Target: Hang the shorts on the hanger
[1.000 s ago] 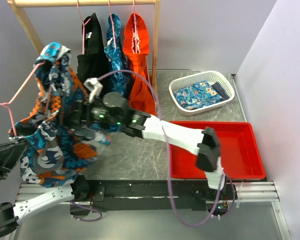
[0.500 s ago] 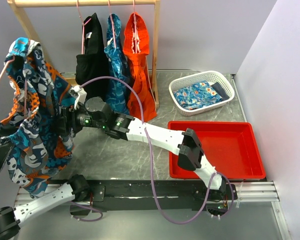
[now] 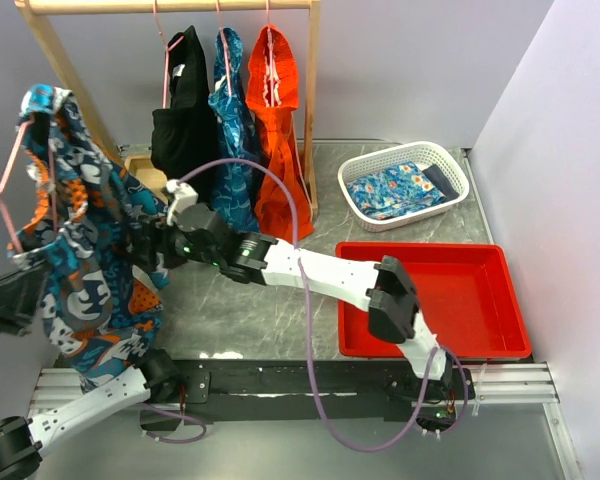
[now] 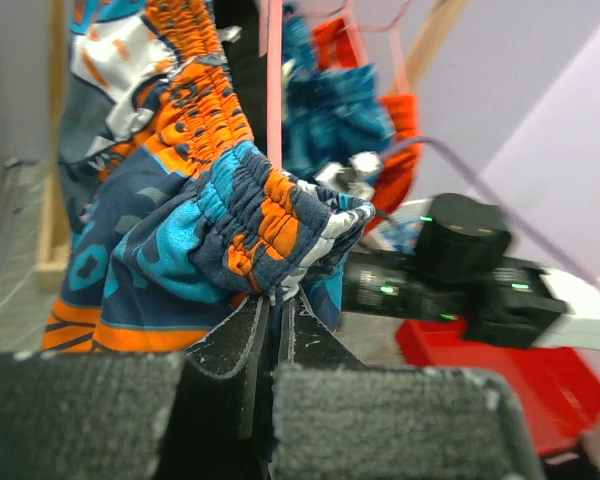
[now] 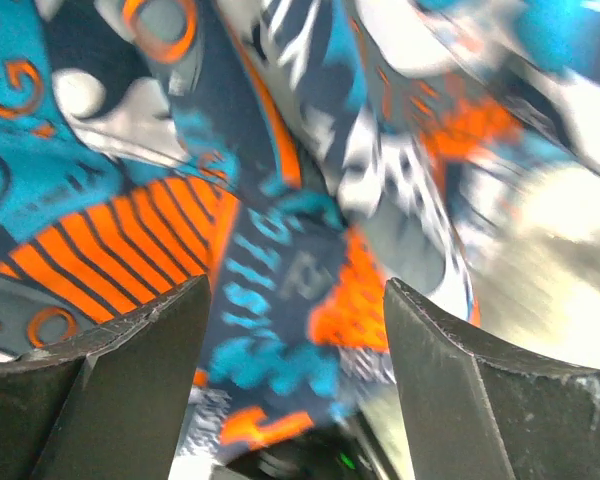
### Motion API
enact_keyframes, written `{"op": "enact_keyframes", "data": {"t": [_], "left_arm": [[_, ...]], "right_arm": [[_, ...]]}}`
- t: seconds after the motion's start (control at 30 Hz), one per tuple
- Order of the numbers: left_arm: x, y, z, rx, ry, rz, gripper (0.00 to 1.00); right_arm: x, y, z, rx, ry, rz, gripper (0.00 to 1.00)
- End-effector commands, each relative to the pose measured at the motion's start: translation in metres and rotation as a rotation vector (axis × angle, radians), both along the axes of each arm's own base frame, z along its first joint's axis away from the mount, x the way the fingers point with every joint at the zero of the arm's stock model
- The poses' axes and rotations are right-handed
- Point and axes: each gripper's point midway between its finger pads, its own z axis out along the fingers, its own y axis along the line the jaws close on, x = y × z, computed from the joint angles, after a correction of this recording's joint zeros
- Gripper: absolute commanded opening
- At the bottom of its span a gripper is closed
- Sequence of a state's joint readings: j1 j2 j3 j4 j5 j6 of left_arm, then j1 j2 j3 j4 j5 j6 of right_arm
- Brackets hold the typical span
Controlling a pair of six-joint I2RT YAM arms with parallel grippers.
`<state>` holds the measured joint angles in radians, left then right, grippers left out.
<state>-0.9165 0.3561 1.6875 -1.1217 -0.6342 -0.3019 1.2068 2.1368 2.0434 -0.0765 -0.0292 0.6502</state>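
Note:
The shorts (image 3: 90,270), navy, white and orange, hang at the far left off the pink wire hanger (image 3: 10,155), high above the table. In the left wrist view the hanger (image 4: 274,100) runs straight up from my left gripper (image 4: 275,300), which is shut on the wire with the gathered waistband of the shorts (image 4: 230,215) bunched at its tips. That gripper (image 3: 25,280) shows at the left edge of the top view. My right gripper (image 3: 145,245) reaches across to the shorts. It (image 5: 295,330) stands open, with the printed shorts (image 5: 280,200) just beyond its fingers.
A wooden rack (image 3: 165,6) at the back carries black (image 3: 180,110), teal (image 3: 230,110) and orange (image 3: 275,120) garments on pink hangers. A white basket (image 3: 380,160) holds floral cloth. A red tray (image 3: 500,300) lies at the right.
The left arm swung the hanger and shorts a little further left, away from the middle. The right gripper moved lower, still open.

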Motion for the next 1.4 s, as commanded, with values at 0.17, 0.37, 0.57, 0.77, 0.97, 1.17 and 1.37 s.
{"op": "enact_keyframes", "data": {"t": [0.17, 0.37, 0.57, 0.77, 0.97, 1.17, 1.37], "left_arm": [[0.053, -0.017, -0.025, 0.156, 0.166, 0.244, 0.01], [0.085, -0.047, -0.061, 0.315, 0.294, 0.3, 0.01], [0.097, -0.073, -0.075, 0.373, 0.332, 0.305, 0.01], [0.107, -0.083, -0.069, 0.411, 0.318, 0.389, 0.01], [0.136, -0.078, -0.071, 0.569, 0.355, 0.587, 0.01], [0.167, -0.074, -0.043, 0.467, 0.305, 0.582, 0.01], [0.202, -0.082, 0.001, 0.331, 0.214, 0.429, 0.01]], "right_arm": [[0.007, -0.079, 0.048, -0.004, -0.087, -0.19, 0.78], [-0.003, -0.116, 0.062, 0.005, -0.085, -0.21, 0.78], [-0.01, -0.148, 0.061, -0.011, -0.097, -0.23, 0.79], [-0.015, -0.169, 0.056, -0.031, -0.108, -0.247, 0.79], [-0.016, -0.179, 0.054, -0.041, -0.118, -0.256, 0.79], [-0.018, -0.187, 0.054, -0.045, -0.125, -0.26, 0.79], [-0.021, -0.191, 0.057, -0.066, -0.13, -0.242, 0.79]]}}
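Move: Out beyond the left hand, which already grips the hanger with the printed shorts on it, the rack's free rod stretch lies about 35 cm ahead, 3 cm to the right and some 10 cm higher. The hanging black shorts are 35 cm ahead, 15 cm right and 12 cm lower; the hanging blue shorts, 10 cm right of those. From the open right hand, that rod stretch is about 22 cm ahead, 2 cm left and 27 cm up, and the printed shorts are level with it, 8 cm to its left. Carrying the hanger and printed shorts towards the rack, the left hand travels some 18 cm forward, dipping and swinging right at first, then easing back left. Its wrist turns counter-clockwise about 35 degrees and tips down while the fingers keep their pinch. The right hand, still open, backs away rightward from the shorts by about 18 cm and then nearly stops. ##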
